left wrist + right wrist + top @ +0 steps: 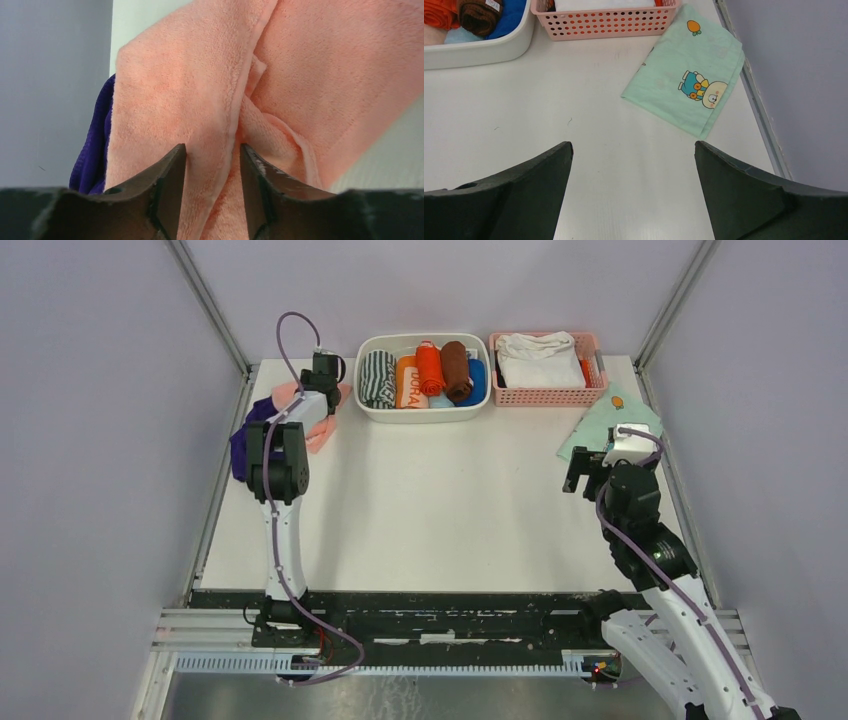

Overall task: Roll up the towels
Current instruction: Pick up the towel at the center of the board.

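Note:
In the top view the salmon-pink towel (322, 435) lies crumpled at the table's far left, on top of the deep purple towel (238, 445). My left gripper (325, 368) is down on the pink one. The left wrist view shows pink towel (320, 75) filling the frame, with purple towel (92, 150) peeking out at the left. My left gripper (212, 146) has its jaws half narrowed astride a raised fold. The left finger (170, 170) touches the fold; a sliver of gap remains at the right. My right gripper (634, 145) hovers wide open and empty over bare table.
A white tub (420, 415) of rolled cloths and a pink basket (545, 395) with a white folded cloth stand at the back. A mint-green cartoon-print cloth (689, 75) lies flat just ahead of my right gripper, near the right wall (804, 75).

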You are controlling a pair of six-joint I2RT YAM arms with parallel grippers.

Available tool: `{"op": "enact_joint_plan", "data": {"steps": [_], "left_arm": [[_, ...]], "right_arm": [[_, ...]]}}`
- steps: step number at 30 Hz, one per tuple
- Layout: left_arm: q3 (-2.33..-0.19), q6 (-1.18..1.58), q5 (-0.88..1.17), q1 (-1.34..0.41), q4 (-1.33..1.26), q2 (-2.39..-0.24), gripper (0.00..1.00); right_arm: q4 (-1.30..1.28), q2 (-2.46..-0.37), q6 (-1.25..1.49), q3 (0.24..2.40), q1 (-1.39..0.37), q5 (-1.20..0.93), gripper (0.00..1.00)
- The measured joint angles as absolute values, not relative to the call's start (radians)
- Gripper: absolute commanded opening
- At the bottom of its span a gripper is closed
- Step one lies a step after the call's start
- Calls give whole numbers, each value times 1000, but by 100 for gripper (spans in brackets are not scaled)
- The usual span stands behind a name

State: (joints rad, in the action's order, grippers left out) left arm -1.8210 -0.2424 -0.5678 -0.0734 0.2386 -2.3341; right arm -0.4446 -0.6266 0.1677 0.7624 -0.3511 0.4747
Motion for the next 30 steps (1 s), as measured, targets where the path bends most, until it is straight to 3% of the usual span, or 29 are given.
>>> {"op": "enact_joint_plan", "data": {"steps": [5,11,19,26,30], "left_arm": [[-1839,-263,-577,-62,252,-2370,4],[-1787,-261,-553,-60,264,-2301,3],[-1705,-170,-434,-76,390,-1919,3],[-1652,-55,-173,-180,488,-1490,3],[-1665,-10,-22,-274,501,-1413,3]], "right_arm": [[-451,-636,167,763,-351,474,100],[-461,-637,167,766,-351,460,100],[-465,-636,167,776,-351,394,100],[-464,-636,174,783,-351,312,100],[-461,-636,179,783,-351,272,100]]}}
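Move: The pink towel lies just below the left hand, its middle roughly 6 cm back, 3 cm to the right and 3 cm down. From that hand the purple towel is about 15 cm back and 10 cm left, and the white bin of rolled towels some 31 cm right, level ahead. From the right hand, the pink towel is about 25 cm ahead, 60 cm left and 22 cm below. Left fingers close on the pink towel, lifting it some 33 cm, back and rightward; right hand drifts left. ##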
